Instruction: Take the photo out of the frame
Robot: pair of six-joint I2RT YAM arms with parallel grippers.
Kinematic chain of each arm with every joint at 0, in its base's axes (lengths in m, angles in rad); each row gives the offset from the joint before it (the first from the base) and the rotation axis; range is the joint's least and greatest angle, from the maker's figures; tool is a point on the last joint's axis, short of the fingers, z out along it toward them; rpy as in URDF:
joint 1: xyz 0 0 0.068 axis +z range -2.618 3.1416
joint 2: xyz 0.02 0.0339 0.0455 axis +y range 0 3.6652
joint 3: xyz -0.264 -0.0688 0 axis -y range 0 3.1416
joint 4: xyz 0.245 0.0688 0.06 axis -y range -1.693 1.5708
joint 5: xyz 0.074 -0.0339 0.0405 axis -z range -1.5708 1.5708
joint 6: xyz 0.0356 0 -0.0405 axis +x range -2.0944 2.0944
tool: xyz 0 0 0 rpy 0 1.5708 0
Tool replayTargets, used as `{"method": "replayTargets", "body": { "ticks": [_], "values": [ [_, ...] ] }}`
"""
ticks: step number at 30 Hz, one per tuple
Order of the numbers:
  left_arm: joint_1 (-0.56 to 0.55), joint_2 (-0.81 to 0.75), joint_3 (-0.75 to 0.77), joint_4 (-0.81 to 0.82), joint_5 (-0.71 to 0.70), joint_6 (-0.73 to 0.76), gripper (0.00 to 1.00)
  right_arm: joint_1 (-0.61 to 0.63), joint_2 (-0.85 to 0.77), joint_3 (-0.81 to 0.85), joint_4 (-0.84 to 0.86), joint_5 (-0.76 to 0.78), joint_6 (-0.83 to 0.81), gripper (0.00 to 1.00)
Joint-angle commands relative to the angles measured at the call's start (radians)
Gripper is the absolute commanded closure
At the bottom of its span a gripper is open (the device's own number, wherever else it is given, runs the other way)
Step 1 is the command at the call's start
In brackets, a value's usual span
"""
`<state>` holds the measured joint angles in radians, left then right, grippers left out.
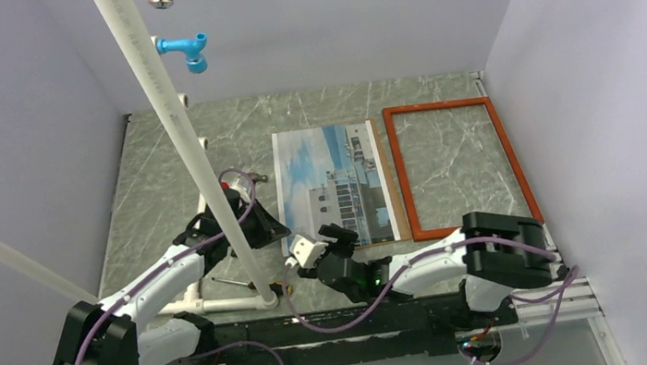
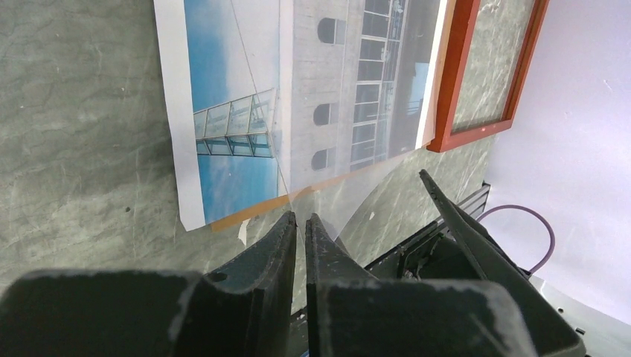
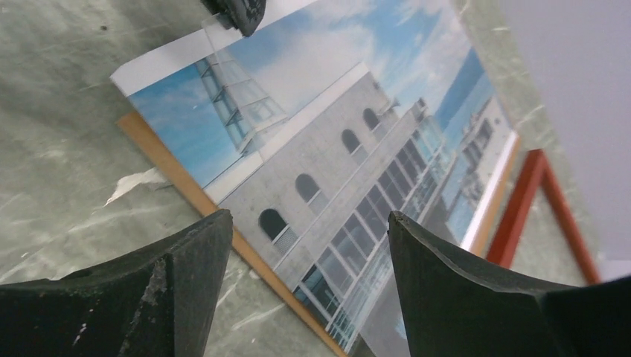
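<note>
The photo [image 1: 334,186], a white building against blue sky on a brown board, lies flat on the table, outside the frame. The reddish-brown frame [image 1: 398,173] lies to its right with bare table showing through it. My left gripper [image 1: 275,233] is at the photo's near left corner. In the left wrist view its jaws [image 2: 299,219] are shut on the edge of a clear sheet [image 2: 372,201] that lies over the photo [image 2: 298,97]. My right gripper [image 1: 331,237] is open and empty. It hovers low at the photo's near edge [image 3: 335,156].
A white pipe post [image 1: 172,117] rises from a pipe base at the front left, beside the left arm. A thin tool [image 1: 230,282] lies near that base. Walls close in the left, right and back. A scrap of white tape [image 3: 138,182] lies by the photo's corner.
</note>
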<state>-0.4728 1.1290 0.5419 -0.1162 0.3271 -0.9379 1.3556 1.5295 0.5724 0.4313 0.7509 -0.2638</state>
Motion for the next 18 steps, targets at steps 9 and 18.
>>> {"method": "replayTargets", "body": {
  "ticks": [9, 18],
  "values": [
    [-0.004, -0.007, -0.002, 0.043, 0.014, -0.019, 0.86, 0.014, 0.203, 0.132, 0.191, 0.197, -0.185, 0.47],
    [-0.004, -0.022, 0.0, 0.029, 0.014, -0.02, 0.85, 0.011, 0.218, 0.139, 0.169, 0.158, -0.155, 0.73]
  ]
}}
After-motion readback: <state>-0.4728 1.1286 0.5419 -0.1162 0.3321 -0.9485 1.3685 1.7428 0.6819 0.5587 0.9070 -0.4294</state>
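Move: Pinched by its near corner in the left fingers, the clear sheet has its loose edge about 3 cm ahead of the open right hand, 3 cm to its left and level with it. From the left hand that stretch is some 2 cm back and 4 cm to the right, slightly lower. The photo's middle lies roughly 18 cm ahead of the right hand, 5 cm right and 7 cm down; the screwdriver handle about 5 cm back and 10 cm left, also down at table height. Reaching forward and left by just under 3 cm, almost level, the right hand brings its fingers around the loose edge of the clear sheet beside the left fingertips, turning the wrist some 10 degrees and easing to a stop. Its wide-open fingers narrow to about a third open, one on each side of the sheet, while the left hand stays put and keeps its pinch on the corner. ##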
